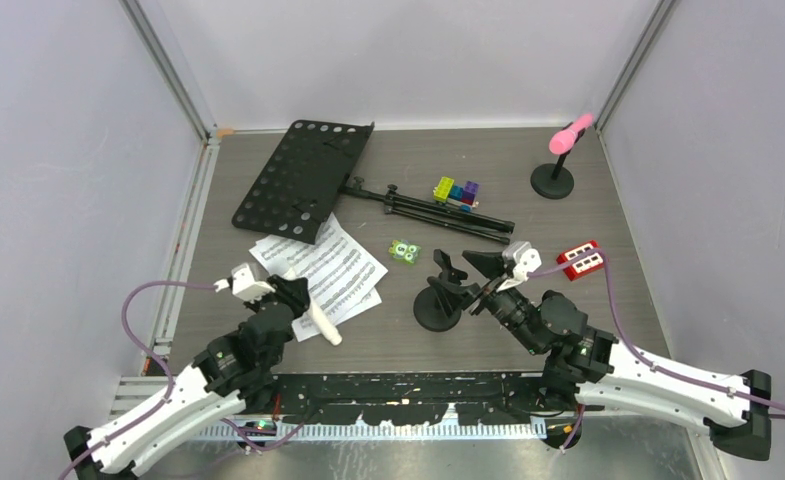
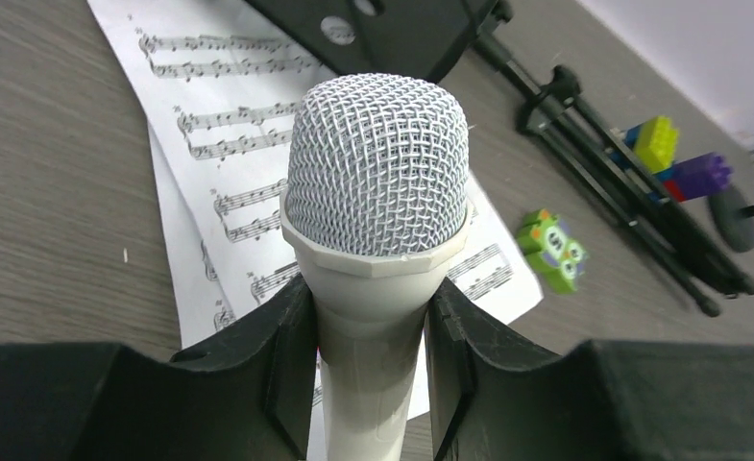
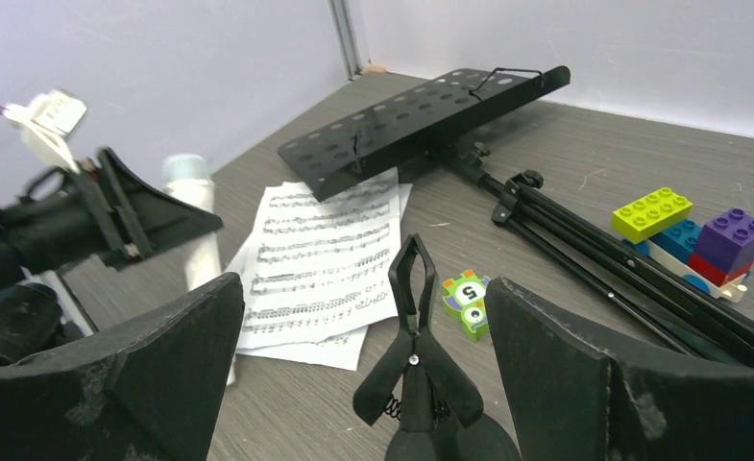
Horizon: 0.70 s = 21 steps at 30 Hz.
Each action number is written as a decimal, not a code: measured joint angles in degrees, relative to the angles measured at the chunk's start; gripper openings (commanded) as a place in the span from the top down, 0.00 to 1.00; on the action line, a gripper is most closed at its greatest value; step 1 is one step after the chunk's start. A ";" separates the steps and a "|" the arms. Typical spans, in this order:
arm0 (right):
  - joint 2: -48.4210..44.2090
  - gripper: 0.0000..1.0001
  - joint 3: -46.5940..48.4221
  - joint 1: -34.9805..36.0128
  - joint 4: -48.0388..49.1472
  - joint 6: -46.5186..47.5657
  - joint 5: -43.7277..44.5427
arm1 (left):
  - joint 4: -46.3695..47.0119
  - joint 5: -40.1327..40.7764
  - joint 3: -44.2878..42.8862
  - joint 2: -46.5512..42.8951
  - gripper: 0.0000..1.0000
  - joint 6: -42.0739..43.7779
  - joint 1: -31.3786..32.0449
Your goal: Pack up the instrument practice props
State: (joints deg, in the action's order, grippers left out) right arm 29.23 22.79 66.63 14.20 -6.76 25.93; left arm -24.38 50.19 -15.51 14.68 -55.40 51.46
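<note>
My left gripper (image 1: 293, 300) is shut on the white microphone (image 1: 324, 326), its fingers clamping the handle just below the mesh head (image 2: 377, 173), above the white sheet-music pages (image 1: 320, 268). My right gripper (image 1: 471, 277) stands open, its fingers wide on either side of the spring clip of a black round-based mic mount (image 3: 413, 370), not touching it. The black perforated music desk (image 1: 303, 178) lies flat at the back left, its folded tripod legs (image 1: 438, 210) stretching right. The pink microphone (image 1: 571, 133) sits in the other mount (image 1: 553, 181) at the back right.
Colourful toy blocks (image 1: 456, 190) lie against the tripod legs, and a small green block (image 1: 404, 251) sits near the pages. A red keypad (image 1: 580, 258) lies right of my right gripper. Grey walls with metal posts enclose the table on three sides.
</note>
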 measured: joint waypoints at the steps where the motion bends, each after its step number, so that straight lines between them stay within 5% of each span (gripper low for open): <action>1: -0.39 0.00 0.39 0.00 -0.63 -0.57 -0.17 | -0.17 0.07 0.02 2.05 1.00 -0.72 -0.02; 7: -2.01 0.00 2.47 0.00 -4.35 -2.51 -0.55 | 1.51 -5.27 -1.29 16.41 1.00 -2.25 -7.23; 14: -3.54 0.00 3.04 0.00 -7.74 -4.15 -0.11 | 7.19 -24.28 -4.00 31.74 0.99 -0.55 -29.88; 21: -5.88 0.00 3.04 0.00 -10.19 -4.52 1.97 | 12.26 -33.79 -6.29 40.54 0.53 1.64 -34.64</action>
State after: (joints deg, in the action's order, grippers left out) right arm 23.35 25.82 66.63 4.01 -11.29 27.90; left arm -12.12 16.40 -21.80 55.22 -53.76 16.82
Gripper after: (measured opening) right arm 0.996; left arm 0.396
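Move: The left hand holds the white microphone just under its head, and the sheet music lies with its middle about 13 cm ahead, 2 cm to the right and 17 cm below. From this hand the music stand lies some 35 cm ahead and 3 cm left, the owl block 17 cm ahead and 21 cm right, the mic stand 3 cm ahead and 27 cm right. From the open right hand the sheet music is about 14 cm ahead, 27 cm left and 30 cm down. Keeping its grip on the microphone, the left hand sinks about 9 cm towards the near-left part of the sheet music, first almost straight down, then easing some 5 cm forward as well, while the wrist tips nose-down by nearly 30 degrees. This lays the microphone over, head forward and tail trailing back and right; the open right hand drifts a couple of centimetres right beside the mic stand. ##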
